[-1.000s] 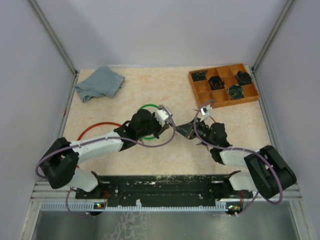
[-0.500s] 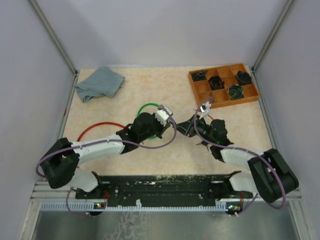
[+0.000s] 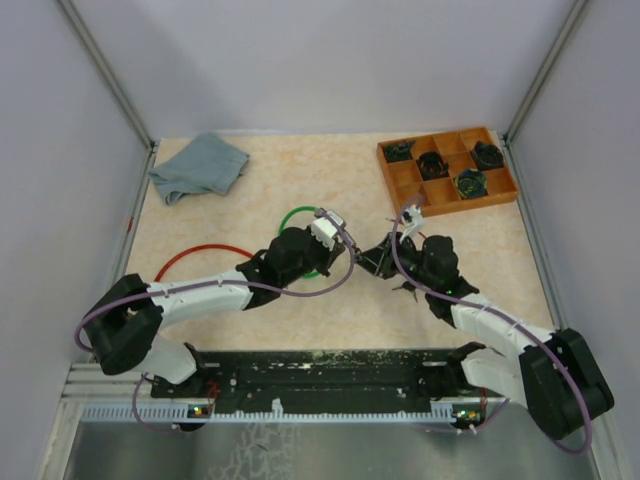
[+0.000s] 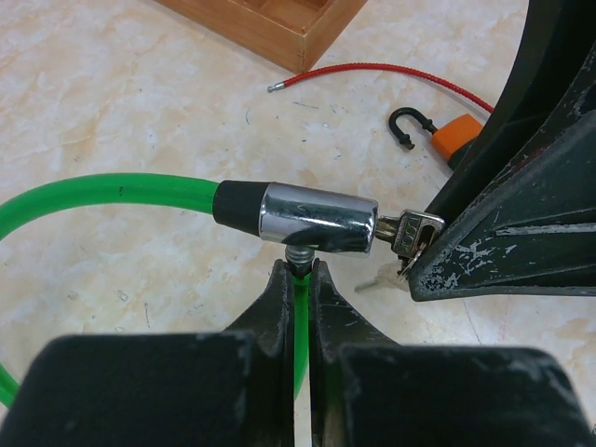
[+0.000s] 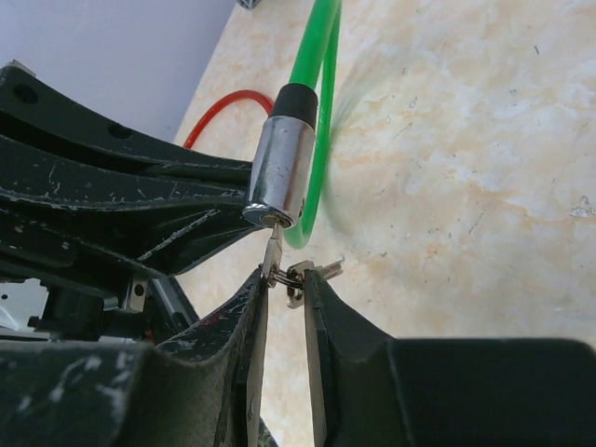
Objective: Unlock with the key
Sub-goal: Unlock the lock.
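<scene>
A green cable lock (image 3: 291,214) lies mid-table, its chrome lock cylinder (image 4: 317,219) lifted off the surface. My left gripper (image 4: 298,270) is shut on the cable's metal end right under the cylinder, and it shows in the top view as the left gripper (image 3: 338,243). A key (image 5: 273,250) sits in the cylinder's (image 5: 282,168) keyhole, with a ring and a second key hanging from it. My right gripper (image 5: 284,279) stands at the key with its jaws parted. The key's head rests against the left finger and the ring spans the gap. The key (image 4: 414,233) meets the right fingers (image 4: 521,205).
A wooden compartment tray (image 3: 447,170) with dark items stands at the back right. A grey cloth (image 3: 198,165) lies at the back left. A red cable loop (image 3: 195,255) lies under the left arm. An orange padlock (image 4: 456,135) and a red cable (image 4: 372,67) lie beyond the lock.
My right gripper's jaws have parted at the key. The right arm's elbow has swung out to the right and nearer. The left gripper has edged slightly farther, still holding the cable.
</scene>
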Controlling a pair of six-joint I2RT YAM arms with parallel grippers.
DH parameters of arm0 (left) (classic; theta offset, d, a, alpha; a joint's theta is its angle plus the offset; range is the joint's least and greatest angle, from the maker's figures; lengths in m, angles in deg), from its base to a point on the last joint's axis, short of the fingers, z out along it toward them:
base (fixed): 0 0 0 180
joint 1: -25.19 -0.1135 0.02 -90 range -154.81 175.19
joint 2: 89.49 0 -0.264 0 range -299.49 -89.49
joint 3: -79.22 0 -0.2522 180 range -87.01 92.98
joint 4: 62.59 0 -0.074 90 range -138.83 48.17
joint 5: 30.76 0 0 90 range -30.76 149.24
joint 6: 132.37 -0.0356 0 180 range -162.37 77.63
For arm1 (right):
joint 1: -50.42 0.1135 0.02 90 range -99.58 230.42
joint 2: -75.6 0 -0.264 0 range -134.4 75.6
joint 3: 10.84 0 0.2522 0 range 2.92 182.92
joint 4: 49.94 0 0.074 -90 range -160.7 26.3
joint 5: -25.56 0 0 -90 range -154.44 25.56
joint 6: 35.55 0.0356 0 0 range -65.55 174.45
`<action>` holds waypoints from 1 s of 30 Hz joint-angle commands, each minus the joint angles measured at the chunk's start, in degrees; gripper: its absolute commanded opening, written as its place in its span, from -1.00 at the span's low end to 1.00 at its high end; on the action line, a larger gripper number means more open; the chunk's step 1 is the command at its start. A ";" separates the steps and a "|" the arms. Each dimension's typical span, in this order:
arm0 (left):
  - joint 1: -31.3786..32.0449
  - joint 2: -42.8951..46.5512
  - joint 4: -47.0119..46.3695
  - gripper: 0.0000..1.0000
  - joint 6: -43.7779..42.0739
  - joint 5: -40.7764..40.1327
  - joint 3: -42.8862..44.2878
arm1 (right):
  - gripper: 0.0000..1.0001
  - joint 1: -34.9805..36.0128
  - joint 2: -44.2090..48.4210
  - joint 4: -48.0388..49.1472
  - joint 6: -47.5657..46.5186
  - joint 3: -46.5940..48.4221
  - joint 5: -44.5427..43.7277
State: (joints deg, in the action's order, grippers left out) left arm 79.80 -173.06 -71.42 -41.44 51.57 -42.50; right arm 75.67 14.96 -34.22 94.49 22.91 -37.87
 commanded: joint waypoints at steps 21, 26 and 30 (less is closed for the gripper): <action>0.24 0.24 -5.04 -1.00 -1.63 3.69 -0.14 | -1.00 -0.38 3.90 1.69 -1.46 1.23 -4.35; 0.51 1.09 -6.75 -1.00 -3.20 8.69 -1.87 | -1.00 -0.38 2.96 4.28 -1.93 1.26 -5.10; 2.17 1.99 -8.52 -1.00 -5.95 13.18 -3.14 | -1.00 -0.39 0.48 6.33 -2.74 2.45 -3.89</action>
State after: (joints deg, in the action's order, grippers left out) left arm 79.42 -173.06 -74.37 -44.17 55.01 -44.69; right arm 75.67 17.49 -35.49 93.17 22.85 -40.82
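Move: The key, its blade already in the green lock, stands about 1 cm ahead and 1 cm to the left of the right hand, nearly level and loosely between its parted fingertips. The silver lock cylinder lies some 3 cm ahead, 3 cm left and 1 cm up from there; the spare key on the ring hangs about 2 cm ahead and 1 cm below the right hand. From the left hand, which holds the lock's stud, the key is about 4 cm right, 2 cm back and 1 cm up. The right hand rises nearly 2 cm and eases about 1 cm to the right, its parted fingers tipping up slightly around the key head, then shuts them to pinch it and brings the key head down by about 1 cm. The left hand still pinches the stud beneath the cylinder, almost motionless until near the end, when it too sinks and draws back by less than 1 cm, turning about 5 degrees clockwise. ##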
